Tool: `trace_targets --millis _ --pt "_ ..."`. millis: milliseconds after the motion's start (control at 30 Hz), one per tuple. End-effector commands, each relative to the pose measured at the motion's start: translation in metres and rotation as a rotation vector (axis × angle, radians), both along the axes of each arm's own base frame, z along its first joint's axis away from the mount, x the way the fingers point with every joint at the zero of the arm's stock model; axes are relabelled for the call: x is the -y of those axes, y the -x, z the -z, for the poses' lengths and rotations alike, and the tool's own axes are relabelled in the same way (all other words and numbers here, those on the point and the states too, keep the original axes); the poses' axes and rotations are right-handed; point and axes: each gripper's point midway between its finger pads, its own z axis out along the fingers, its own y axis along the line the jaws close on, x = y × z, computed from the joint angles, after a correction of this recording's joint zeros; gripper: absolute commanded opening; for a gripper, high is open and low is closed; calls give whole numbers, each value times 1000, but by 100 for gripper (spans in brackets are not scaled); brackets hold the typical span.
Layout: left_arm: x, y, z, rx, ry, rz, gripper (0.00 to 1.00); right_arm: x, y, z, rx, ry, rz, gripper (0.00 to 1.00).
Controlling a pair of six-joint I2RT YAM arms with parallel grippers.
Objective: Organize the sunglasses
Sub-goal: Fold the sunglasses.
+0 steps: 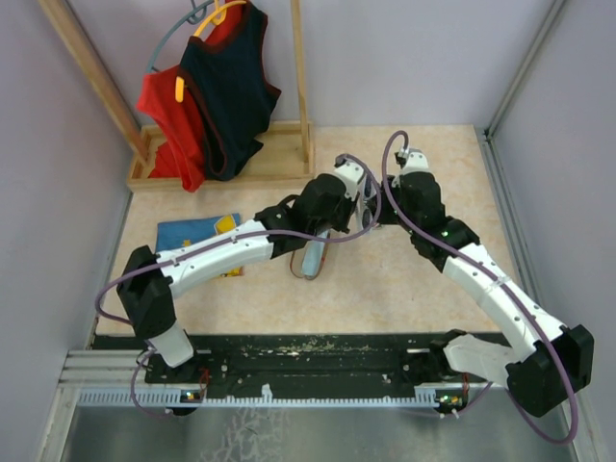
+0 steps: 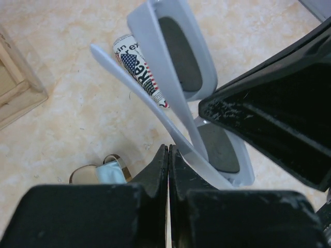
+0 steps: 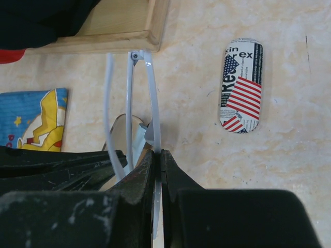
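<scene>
The white-grey sunglasses (image 2: 176, 57) hang above the table between the two grippers, seen in the top view (image 1: 368, 206) at the middle. My right gripper (image 3: 160, 153) is shut on the front frame of the pair, which runs straight between its fingers. My left gripper (image 2: 169, 150) is shut with nothing between its fingers. One white arm (image 2: 150, 101) passes along the outer side of its right finger (image 2: 189, 165). In the top view the left gripper (image 1: 356, 191) and right gripper (image 1: 379, 208) nearly touch.
A flag-print case (image 3: 242, 85) lies shut on the table. Below the grippers sits an open case with a light-blue cloth (image 1: 313, 258) inside. A blue and yellow cloth (image 1: 197, 231) lies at the left. The wooden rack base (image 1: 231, 164) with hanging clothes stands at the back.
</scene>
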Motion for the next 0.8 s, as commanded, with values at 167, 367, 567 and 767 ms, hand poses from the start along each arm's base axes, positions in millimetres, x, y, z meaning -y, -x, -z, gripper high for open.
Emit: trace_targets --millis 167,367,567,767 --pt "20 -3 -12 32 -23 31 1 -15 2 -11 41 -20 -96 0" --pt "6 -10 -12 47 -48 -46 1 3 4 -9 45 5 -7 0" --pt "-59 -24 -4 10 16 -198 14 30 12 9 3 43 111 0" --pt "-135 -29 31 -88 108 -350 43 24 29 38 -61 18 59 0"
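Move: My right hand holds the white sunglasses by the frame. Their middle is about 4 cm to the right and 2 cm ahead of my left hand, at its height, and within about 1 cm of my right hand point. On the table some 20 cm below my left hand, the open brown case lies roughly 8 cm ahead and 5 cm left. The flag case is about 19 cm ahead and 11 cm right. With my shut left fingertips still against the loose temple, I press it about 1 cm further right towards the frame. Then I come off it and sweep my left hand quickly some 12 cm left, sinking a little, turning about 15 degrees counter-clockwise and opening the fingers by a third. My right hand keeps its grip and sinks about 4 cm, easing back and right. ##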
